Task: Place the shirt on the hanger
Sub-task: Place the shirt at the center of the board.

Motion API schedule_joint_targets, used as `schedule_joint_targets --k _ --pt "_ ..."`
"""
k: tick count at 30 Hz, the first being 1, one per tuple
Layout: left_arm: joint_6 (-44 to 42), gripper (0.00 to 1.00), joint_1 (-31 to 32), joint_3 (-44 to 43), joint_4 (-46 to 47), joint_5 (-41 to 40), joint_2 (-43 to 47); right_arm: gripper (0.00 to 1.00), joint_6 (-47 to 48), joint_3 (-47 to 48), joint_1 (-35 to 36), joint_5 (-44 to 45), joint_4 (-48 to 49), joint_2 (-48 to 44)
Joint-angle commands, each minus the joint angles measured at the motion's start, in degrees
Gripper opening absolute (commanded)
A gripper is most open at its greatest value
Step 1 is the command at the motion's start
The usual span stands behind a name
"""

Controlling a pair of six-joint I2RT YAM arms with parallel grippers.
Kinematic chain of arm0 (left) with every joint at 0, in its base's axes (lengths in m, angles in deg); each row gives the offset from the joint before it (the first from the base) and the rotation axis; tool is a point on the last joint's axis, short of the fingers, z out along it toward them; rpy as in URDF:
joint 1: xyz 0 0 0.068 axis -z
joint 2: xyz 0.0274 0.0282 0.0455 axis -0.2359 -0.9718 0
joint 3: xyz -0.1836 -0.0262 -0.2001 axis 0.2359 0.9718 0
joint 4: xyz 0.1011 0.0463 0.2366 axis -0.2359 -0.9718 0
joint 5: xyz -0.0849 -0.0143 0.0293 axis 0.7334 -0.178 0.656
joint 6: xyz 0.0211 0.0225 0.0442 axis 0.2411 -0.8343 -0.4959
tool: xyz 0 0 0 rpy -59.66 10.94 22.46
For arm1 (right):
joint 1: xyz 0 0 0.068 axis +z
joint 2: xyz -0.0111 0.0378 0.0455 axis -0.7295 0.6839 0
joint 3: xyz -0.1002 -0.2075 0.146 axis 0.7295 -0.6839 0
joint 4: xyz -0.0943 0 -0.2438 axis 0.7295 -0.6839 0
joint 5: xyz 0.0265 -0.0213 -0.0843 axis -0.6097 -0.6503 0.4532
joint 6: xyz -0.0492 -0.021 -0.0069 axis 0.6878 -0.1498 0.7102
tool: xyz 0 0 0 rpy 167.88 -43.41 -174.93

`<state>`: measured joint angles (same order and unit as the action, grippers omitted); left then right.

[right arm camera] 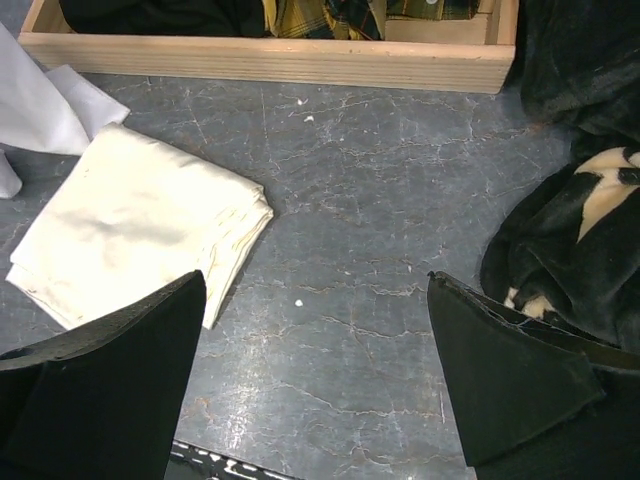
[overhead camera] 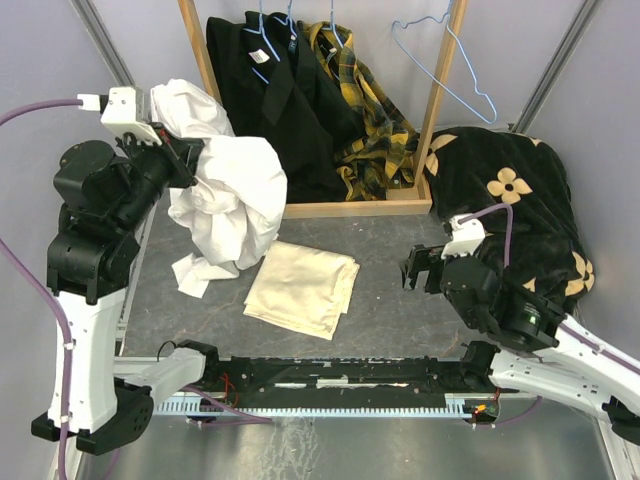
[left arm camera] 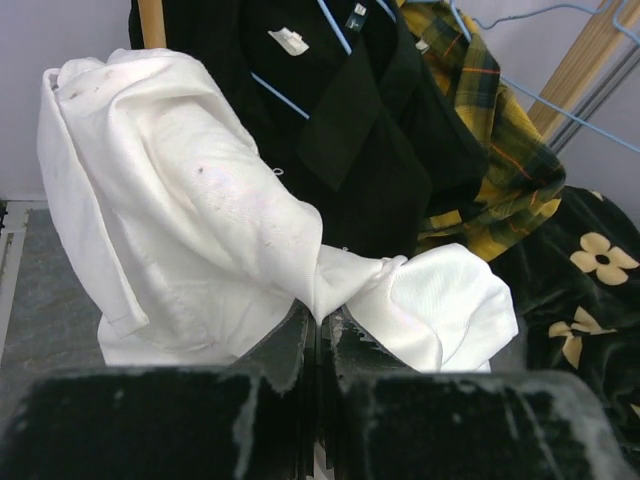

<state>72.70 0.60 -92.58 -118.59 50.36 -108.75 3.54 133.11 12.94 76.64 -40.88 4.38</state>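
My left gripper is raised at the left and shut on a pinched fold of the white shirt. The cloth hangs bunched below it, its lower end touching the table. In the left wrist view the jaws meet on the shirt. The empty light-blue hanger hangs on the rack's right post, well right of the shirt; its wire also shows in the left wrist view. My right gripper stands open well above the grey table, with nothing between its fingers.
A wooden rack frame holds black garments and a yellow plaid shirt on blue hangers. A cream folded cloth lies mid-table. A black floral blanket is piled at the right.
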Motion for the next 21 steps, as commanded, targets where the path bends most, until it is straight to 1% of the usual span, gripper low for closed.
schedule_joint_targets --k 1,6,8,10,13,16,19,21 --pt "4.1 0.03 0.2 -4.3 3.2 2.3 -2.3 0.99 -2.0 1.9 0.1 1.2 -2.8 -2.7" --pt "7.8 0.03 1.2 -9.2 3.7 10.1 -7.9 0.99 -2.6 1.1 0.1 1.9 -4.7 -4.9" --pt "7.6 0.03 5.2 -11.0 3.3 9.8 -9.9 0.99 -2.6 0.8 0.1 2.1 -5.5 -5.5" --pt "5.2 0.03 11.3 -14.4 0.8 5.6 -12.4 0.99 -2.9 0.6 0.0 2.4 -6.4 -6.0" --pt "1.1 0.03 22.0 -22.0 -4.4 -1.8 -18.1 0.99 -3.5 -0.4 0.1 2.9 -6.9 -6.8" --pt "-1.0 0.03 31.2 -26.6 -6.3 -5.8 -21.5 0.99 -4.5 -1.7 0.1 3.5 -7.0 -7.6" --pt "-2.0 0.03 37.7 -28.9 -6.3 -8.8 -23.6 0.99 -5.5 -2.5 0.0 3.9 -7.4 -8.2" --pt "-1.6 0.03 39.1 -28.2 -5.3 -10.2 -23.6 0.99 -5.9 -2.7 0.1 4.5 -7.8 -8.7"
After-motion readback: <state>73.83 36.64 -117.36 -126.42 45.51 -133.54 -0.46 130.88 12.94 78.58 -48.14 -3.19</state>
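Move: The left hand, already gripping the bunched white shirt high up, has the centre of the board about 22 cm to its right, 9 cm back and some 48 cm below. The folded cream cloth lies 7 cm to the left of that centre and level with it. The rack's bottom bar runs some 21 cm beyond that centre, its middle straight ahead of it. From the right hand the centre is about 18 cm left and 24 cm down. Swinging right at almost constant height, the left hand carries the pinched shirt about 21 cm across the front of the rack, towards a spot high above the board's centre. It bears slightly forward first, then curves back, turning some 30 degrees clockwise; its fingers stay shut on the fabric. The empty, open right hand eases about 3 cm right, away from the centre. ##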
